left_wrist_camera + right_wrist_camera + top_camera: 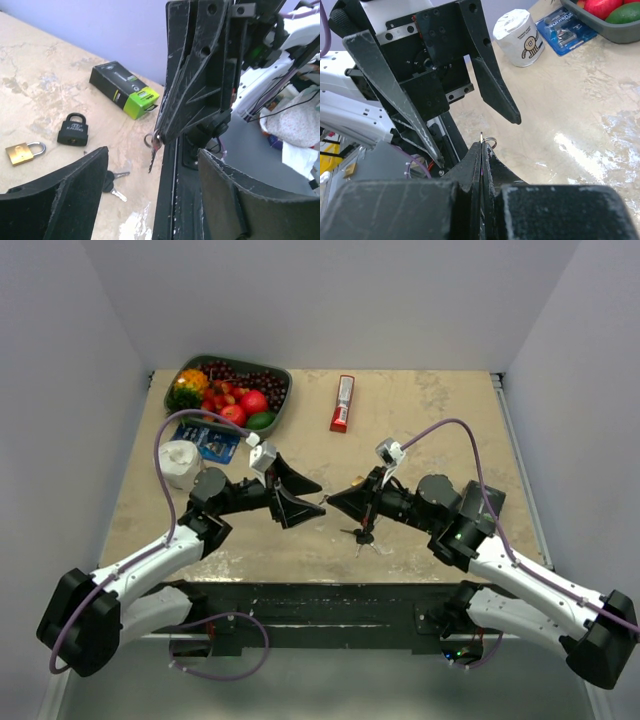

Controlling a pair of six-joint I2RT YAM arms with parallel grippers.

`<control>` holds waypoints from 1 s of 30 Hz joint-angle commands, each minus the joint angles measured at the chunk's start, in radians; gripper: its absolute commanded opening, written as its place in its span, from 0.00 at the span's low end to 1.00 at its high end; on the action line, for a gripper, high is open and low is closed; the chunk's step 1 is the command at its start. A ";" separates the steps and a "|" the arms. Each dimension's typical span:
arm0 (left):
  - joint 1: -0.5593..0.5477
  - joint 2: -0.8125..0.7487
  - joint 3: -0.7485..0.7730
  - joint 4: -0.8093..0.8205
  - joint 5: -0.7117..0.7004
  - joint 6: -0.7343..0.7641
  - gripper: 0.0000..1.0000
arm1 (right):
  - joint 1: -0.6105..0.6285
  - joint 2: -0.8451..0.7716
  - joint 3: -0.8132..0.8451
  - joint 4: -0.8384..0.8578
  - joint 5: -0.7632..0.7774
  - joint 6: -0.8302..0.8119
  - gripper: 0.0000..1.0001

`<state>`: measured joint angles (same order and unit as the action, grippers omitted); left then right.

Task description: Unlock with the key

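Note:
My right gripper (332,502) is shut on the key (152,159). Its ring (491,141) pokes out at the closed tips and a silver blade hangs down from them. More keys with black heads (113,181) lie on the table below. My left gripper (318,498) is open, and its wide-set fingers (492,80) face the right gripper's tips from just in front, touching nothing. In the left wrist view a black padlock (74,130) and a small brass padlock (22,153) lie on the table beyond the keys. The right arm hides them in the top view.
A black and green box (125,90) lies behind the padlocks. At the back left are a tray (285,375) of fruit, a blue pack (212,443) and a white roll (180,462). A red object (343,403) lies at the back centre.

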<state>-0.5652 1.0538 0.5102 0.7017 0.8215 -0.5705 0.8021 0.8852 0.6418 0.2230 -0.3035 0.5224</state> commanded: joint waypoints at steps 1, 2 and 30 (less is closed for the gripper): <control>-0.001 0.024 -0.012 0.168 0.008 -0.058 0.71 | -0.004 -0.020 -0.007 0.072 0.003 0.025 0.00; -0.001 0.029 -0.012 0.171 0.013 -0.061 0.69 | -0.003 -0.022 -0.008 0.072 0.001 0.027 0.00; -0.015 0.068 -0.024 0.226 0.064 -0.089 0.08 | -0.004 -0.022 -0.011 0.079 0.000 0.039 0.00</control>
<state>-0.5755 1.1217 0.4931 0.8429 0.8692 -0.6682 0.8021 0.8745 0.6334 0.2554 -0.3042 0.5510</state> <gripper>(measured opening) 0.199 0.007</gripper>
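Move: The small key, with its ring, already sticks out of the right hand's shut fingertips, about 3 cm to the left hand's right, at its height and between its open fingers. From the right hand it is some 2 cm left and 1 cm ahead. Roughly 22 cm below the left hand, the gold padlock lies 13 cm ahead and 11 cm right, the black padlock 9 cm ahead and 19 cm right, and the key bunch 12 cm right, 1 cm ahead. Closing steadily from wide open to nearly shut, the left fingers come together around the protruding part of the small key, pinching it right against the right gripper's tips. Meanwhile the left hand eases back and slightly right, about 1 cm, after a small rise and dip. The right hand keeps its shut grip and lifts just under 1 cm. ##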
